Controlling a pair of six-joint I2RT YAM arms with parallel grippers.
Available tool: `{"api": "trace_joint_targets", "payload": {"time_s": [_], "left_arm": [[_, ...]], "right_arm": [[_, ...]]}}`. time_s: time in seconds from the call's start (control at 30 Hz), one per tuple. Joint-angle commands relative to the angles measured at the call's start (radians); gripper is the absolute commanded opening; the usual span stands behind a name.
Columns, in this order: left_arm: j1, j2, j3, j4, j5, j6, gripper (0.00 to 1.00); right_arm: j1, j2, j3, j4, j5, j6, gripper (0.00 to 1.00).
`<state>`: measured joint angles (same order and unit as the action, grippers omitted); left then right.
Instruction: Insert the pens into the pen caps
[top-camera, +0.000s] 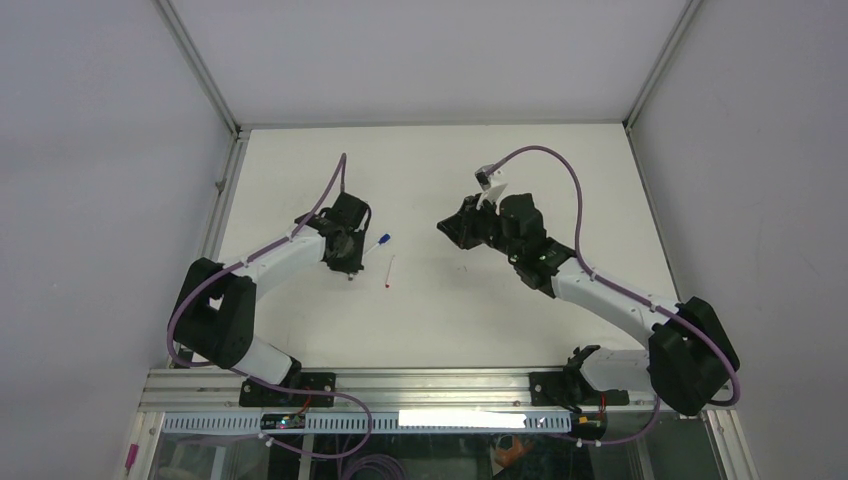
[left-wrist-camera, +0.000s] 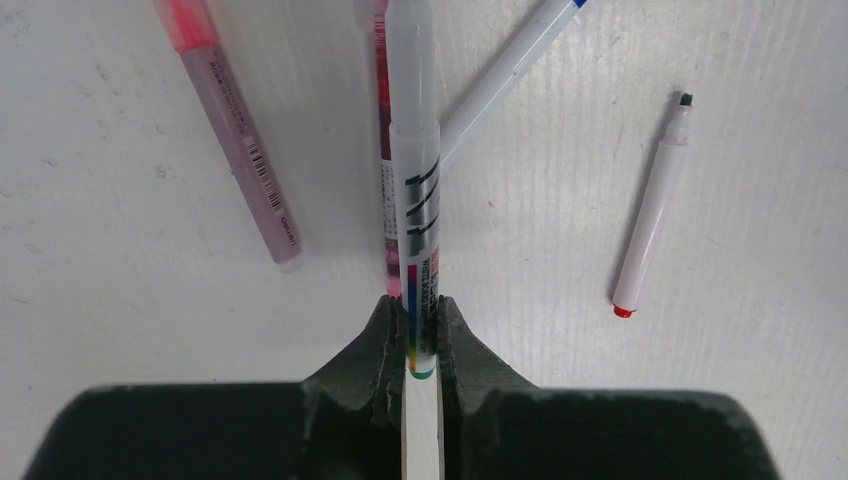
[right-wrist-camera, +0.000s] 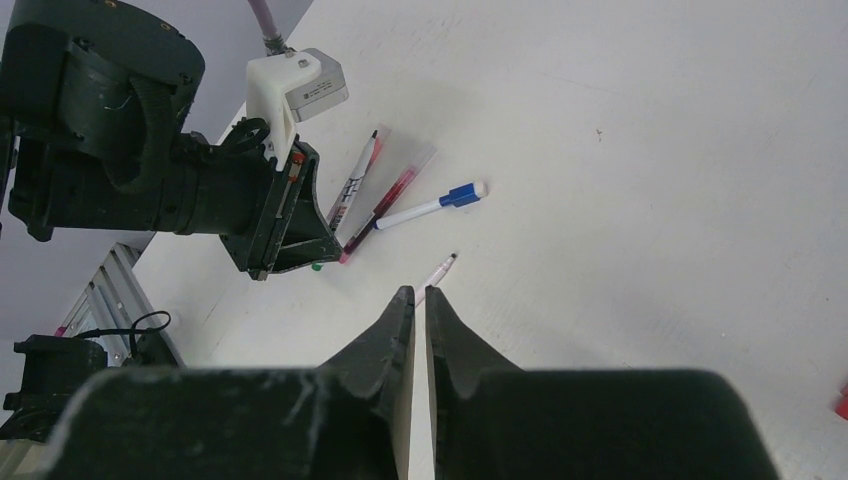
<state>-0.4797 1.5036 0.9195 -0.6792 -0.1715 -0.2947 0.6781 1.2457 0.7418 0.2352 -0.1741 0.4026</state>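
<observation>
My left gripper (left-wrist-camera: 413, 305) is shut on the tail of a white pen (left-wrist-camera: 415, 180) that has no cap and points away over the table. A dark red pen (left-wrist-camera: 383, 200) lies right under it. A pale pink pen (left-wrist-camera: 240, 150) with a pink cap lies to the left. A white pen (right-wrist-camera: 420, 209) with a blue cap (right-wrist-camera: 462, 193) lies slanted to the right. An uncapped white pen (left-wrist-camera: 652, 215) with a red tail lies apart at the right. My right gripper (right-wrist-camera: 420, 295) hangs above the table, shut and empty, facing the left gripper (top-camera: 350, 268).
A small red thing (right-wrist-camera: 843, 400) shows at the right edge of the right wrist view, cut off. Grey walls and metal rails (top-camera: 215, 215) border the white table (top-camera: 450, 320). The right arm (top-camera: 600, 290) reaches in from the near right.
</observation>
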Motion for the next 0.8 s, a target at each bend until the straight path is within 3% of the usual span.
{"api": "trace_joint_targets", "payload": {"time_s": [0.0,0.07,0.23,0.6,0.77], "left_arm": [[0.014,0.003,0.013,0.035,0.067,0.019,0.00],[0.019,0.003,0.011,0.035,0.062,0.016,0.00],[0.023,0.008,0.010,0.026,0.032,0.011,0.17],[0.023,0.018,0.017,0.022,0.052,0.008,0.29],[-0.004,-0.033,0.037,0.047,0.162,-0.015,0.30]], "right_arm": [[-0.007,-0.034,-0.001,0.052,-0.022,0.007,0.10],[-0.007,-0.035,-0.002,0.053,-0.022,0.008,0.11],[-0.010,-0.036,-0.004,0.053,-0.024,0.008,0.11],[-0.011,-0.029,-0.002,0.053,-0.027,0.007,0.11],[-0.011,-0.021,-0.002,0.053,-0.027,0.008,0.11]]}}
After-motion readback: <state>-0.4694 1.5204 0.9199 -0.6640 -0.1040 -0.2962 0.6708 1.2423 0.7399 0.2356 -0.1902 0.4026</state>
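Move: The left hand holds the green-ended pen near its green end, its front half sloping up ahead. The bare strip where it can go lies some 3 cm ahead, 5 cm right and 3 cm below. At that table height, the dark red pen's middle is about 7 cm ahead and 1 cm left, the blue-capped pen 9 cm ahead and 5 cm right, the short white pen 3 cm ahead and 8 cm right. From the right hand the strip is roughly 15 cm left, 5 cm back and 17 cm below. Almost in place, pointing steeply down just over the near end of the dark red pen, the left hand opens its fingers by roughly a fifth of their range and lets go of the green-ended pen. It sinks barely half a centimetre while opening, then eases about half a centimetre right, towards the freed pen. ##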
